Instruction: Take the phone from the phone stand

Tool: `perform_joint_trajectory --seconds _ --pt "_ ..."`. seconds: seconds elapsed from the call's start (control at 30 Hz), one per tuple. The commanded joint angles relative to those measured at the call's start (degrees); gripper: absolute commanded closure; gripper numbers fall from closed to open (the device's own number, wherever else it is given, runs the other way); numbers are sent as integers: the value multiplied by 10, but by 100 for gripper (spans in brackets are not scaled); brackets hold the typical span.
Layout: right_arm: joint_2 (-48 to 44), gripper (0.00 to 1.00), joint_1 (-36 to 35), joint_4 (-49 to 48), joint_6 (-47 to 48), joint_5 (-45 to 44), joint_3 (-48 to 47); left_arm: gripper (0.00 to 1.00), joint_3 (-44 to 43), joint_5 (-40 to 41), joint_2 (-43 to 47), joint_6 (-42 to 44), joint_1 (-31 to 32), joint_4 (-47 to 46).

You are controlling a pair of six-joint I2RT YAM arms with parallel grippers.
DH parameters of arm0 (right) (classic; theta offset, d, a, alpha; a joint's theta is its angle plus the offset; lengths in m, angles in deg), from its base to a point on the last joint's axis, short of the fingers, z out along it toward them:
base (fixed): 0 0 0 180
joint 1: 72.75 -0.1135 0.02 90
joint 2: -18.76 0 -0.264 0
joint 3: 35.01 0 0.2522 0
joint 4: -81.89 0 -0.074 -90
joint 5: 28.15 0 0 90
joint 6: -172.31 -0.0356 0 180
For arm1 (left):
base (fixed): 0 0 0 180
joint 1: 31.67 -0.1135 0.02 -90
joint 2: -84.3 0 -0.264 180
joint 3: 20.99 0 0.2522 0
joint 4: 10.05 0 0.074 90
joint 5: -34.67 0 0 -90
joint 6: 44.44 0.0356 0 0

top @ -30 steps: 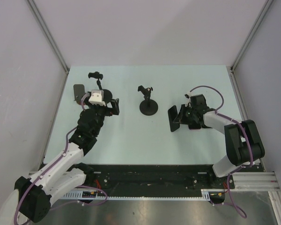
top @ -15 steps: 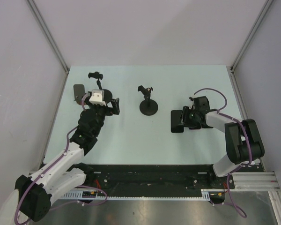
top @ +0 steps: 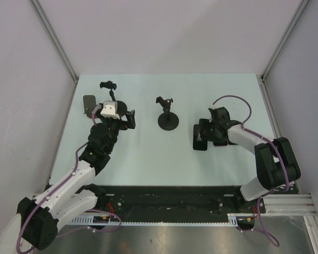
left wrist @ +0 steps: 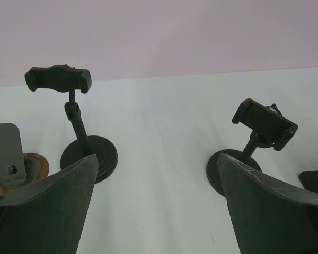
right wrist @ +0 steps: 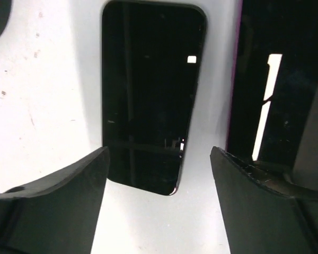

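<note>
The black phone (top: 200,137) lies flat on the table, screen up, right of the middle phone stand (top: 168,119); it also shows in the right wrist view (right wrist: 148,100). The stand's clamp (top: 164,101) is empty. My right gripper (top: 208,130) is open just over the phone's near end, with its fingers (right wrist: 53,206) on either side and not touching it. My left gripper (top: 126,119) is open and empty, low over the table between the two stands (left wrist: 156,211). The middle stand (left wrist: 253,145) shows on the right of the left wrist view.
A second stand (top: 109,84) with an empty clamp stands at the back left (left wrist: 77,127). A grey plate (top: 88,104) on a brown ring lies at the far left (left wrist: 5,151). A dark glossy slab (right wrist: 270,90) lies right of the phone.
The phone went from tilted up in my right gripper to lying flat on the table. The right gripper has opened and shifted slightly. The left arm has not moved.
</note>
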Motion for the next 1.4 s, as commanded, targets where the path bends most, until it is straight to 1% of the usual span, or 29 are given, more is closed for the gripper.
perform_joint_trajectory --seconds 0.0,0.07,0.1,0.17,0.33,0.53,0.77,1.13,1.37 --pt "-21 14 -64 31 19 -147 -57 0 5 -1 3 20 -2 -24" --pt "-16 11 -83 33 18 -177 -67 0 5 -1 4 20 -2 -24" --pt "-11 6 -99 33 20 -198 -75 0 5 -1 5 20 -2 -25" --pt "0 1 -116 36 27 -213 -83 0 6 -1 6 20 -2 -25" --pt "46 0 -171 50 40 -264 -114 0 5 -1 6 18 -2 -26" --pt "90 0 -207 69 59 -321 -134 0 7 -1 8 16 -2 -26" --pt "115 0 -200 88 83 -373 -134 0 8 -3 10 13 -2 -27" --pt "122 0 -145 67 97 -352 -134 0 9 -6 10 11 -1 -27" --pt "126 0 -126 53 111 -338 -134 0 9 -6 10 9 -2 -27"
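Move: The just-released phone lies flat with its middle about 3 cm ahead of the right hand, 2 cm left and 2 cm below. The pink-edged phone lies some 8 cm right and 6 cm ahead, and the silver-edged phone 15 cm right and 5 cm ahead. The empty stand's foot is roughly 19 cm left and 13 cm ahead. From the left hand, the released phone is about 42 cm right, 2 cm ahead and 25 cm below. The right hand lifts 5 cm left, lowers, then sweeps 6 cm right, left finger pushing the phone's left edge. ##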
